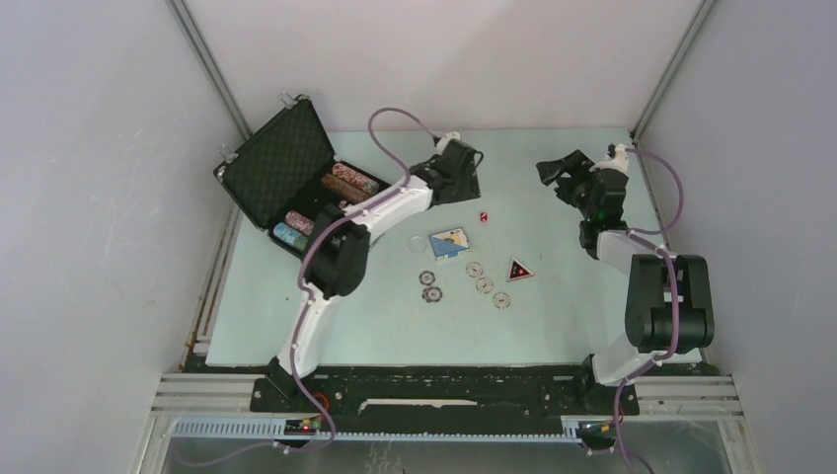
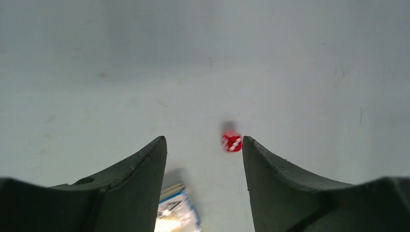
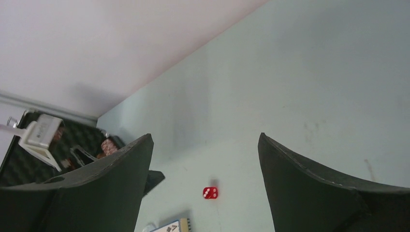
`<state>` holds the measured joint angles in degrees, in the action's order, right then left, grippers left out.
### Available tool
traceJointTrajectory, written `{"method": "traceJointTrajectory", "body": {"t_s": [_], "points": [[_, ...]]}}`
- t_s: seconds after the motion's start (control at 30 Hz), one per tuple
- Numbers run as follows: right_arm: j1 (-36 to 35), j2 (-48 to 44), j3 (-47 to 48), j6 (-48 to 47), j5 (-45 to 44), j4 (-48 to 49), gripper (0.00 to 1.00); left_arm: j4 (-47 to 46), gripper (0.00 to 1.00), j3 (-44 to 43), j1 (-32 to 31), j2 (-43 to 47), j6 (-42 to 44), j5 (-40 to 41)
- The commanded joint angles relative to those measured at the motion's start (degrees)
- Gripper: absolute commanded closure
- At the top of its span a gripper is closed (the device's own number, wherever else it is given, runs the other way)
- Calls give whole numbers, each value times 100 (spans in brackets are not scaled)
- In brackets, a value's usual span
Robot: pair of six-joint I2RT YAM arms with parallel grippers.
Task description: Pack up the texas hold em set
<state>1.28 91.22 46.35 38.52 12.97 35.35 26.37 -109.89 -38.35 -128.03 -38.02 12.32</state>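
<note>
The black case [image 1: 281, 163] lies open at the back left, with rows of poker chips [image 1: 353, 180] in its tray. A red die [image 1: 484, 216] sits on the table, and a card deck [image 1: 450, 242] lies just in front of it. Several loose chips [image 1: 485, 284] lie nearer the arms. My left gripper [image 1: 466, 190] hovers just behind the die, open and empty. In the left wrist view the die [image 2: 231, 141] lies close to the right fingertip of that gripper [image 2: 204, 140], and the deck [image 2: 176, 212] shows below. My right gripper [image 1: 551, 170] is open and empty at the back right, facing the die [image 3: 210, 193].
A dark triangular piece [image 1: 519, 271] and a clear round disc [image 1: 418, 242] lie near the loose chips. Grey walls close in the table on the left, the back and the right. The case's raised lid [image 3: 19, 169] shows at the left of the right wrist view.
</note>
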Motion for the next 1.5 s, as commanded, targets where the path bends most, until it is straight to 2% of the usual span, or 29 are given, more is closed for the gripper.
{"method": "traceJointTrajectory", "body": {"t_s": [0.0,0.1,0.33,0.77,1.07,1.47], "points": [[283,-300,-20,178,-86,68,11,-146,38,-1169,-270,-549,-698,350],[354,-341,-89,177,-94,86,11,35,41,-1545,-413,-888,-809,424],[373,-248,-91,215,-10,169,11,334,46,-1564,-489,-1013,-1012,503],[373,-187,-106,149,-58,162,12,1048,43,-2434,-565,-1641,-796,30],[382,-103,-108,177,-23,266,12,1093,51,-2496,-567,-1756,-756,80],[409,-59,-103,213,29,338,12,1257,56,-2585,-619,-1893,-674,279]]}}
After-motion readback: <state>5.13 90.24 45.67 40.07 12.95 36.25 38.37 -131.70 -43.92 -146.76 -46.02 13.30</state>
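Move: The red die lies roughly 7 cm to the right of the open left hand, about 1 cm back and some 9 cm below. The blue-and-yellow card pack is about 8 cm back and 2 cm left; the nearest white-and-red chip is about 14 cm back and 5 cm right, both at table height like the die. For the right hand, the die is some 16 cm to the left, 2 cm back and 16 cm down. Rightward first, quickly, the left hand swings about 6.5 cm until it is roughly over the red die, then sinks more slowly, some 7 cm lower in all and a touch back, tipping its fingers about 8 degrees further down. The fingers narrow by about a third on the way, ending either side of the die's line, just above it. The right hand eases 3 cm right, clear of the work, and waits open. ##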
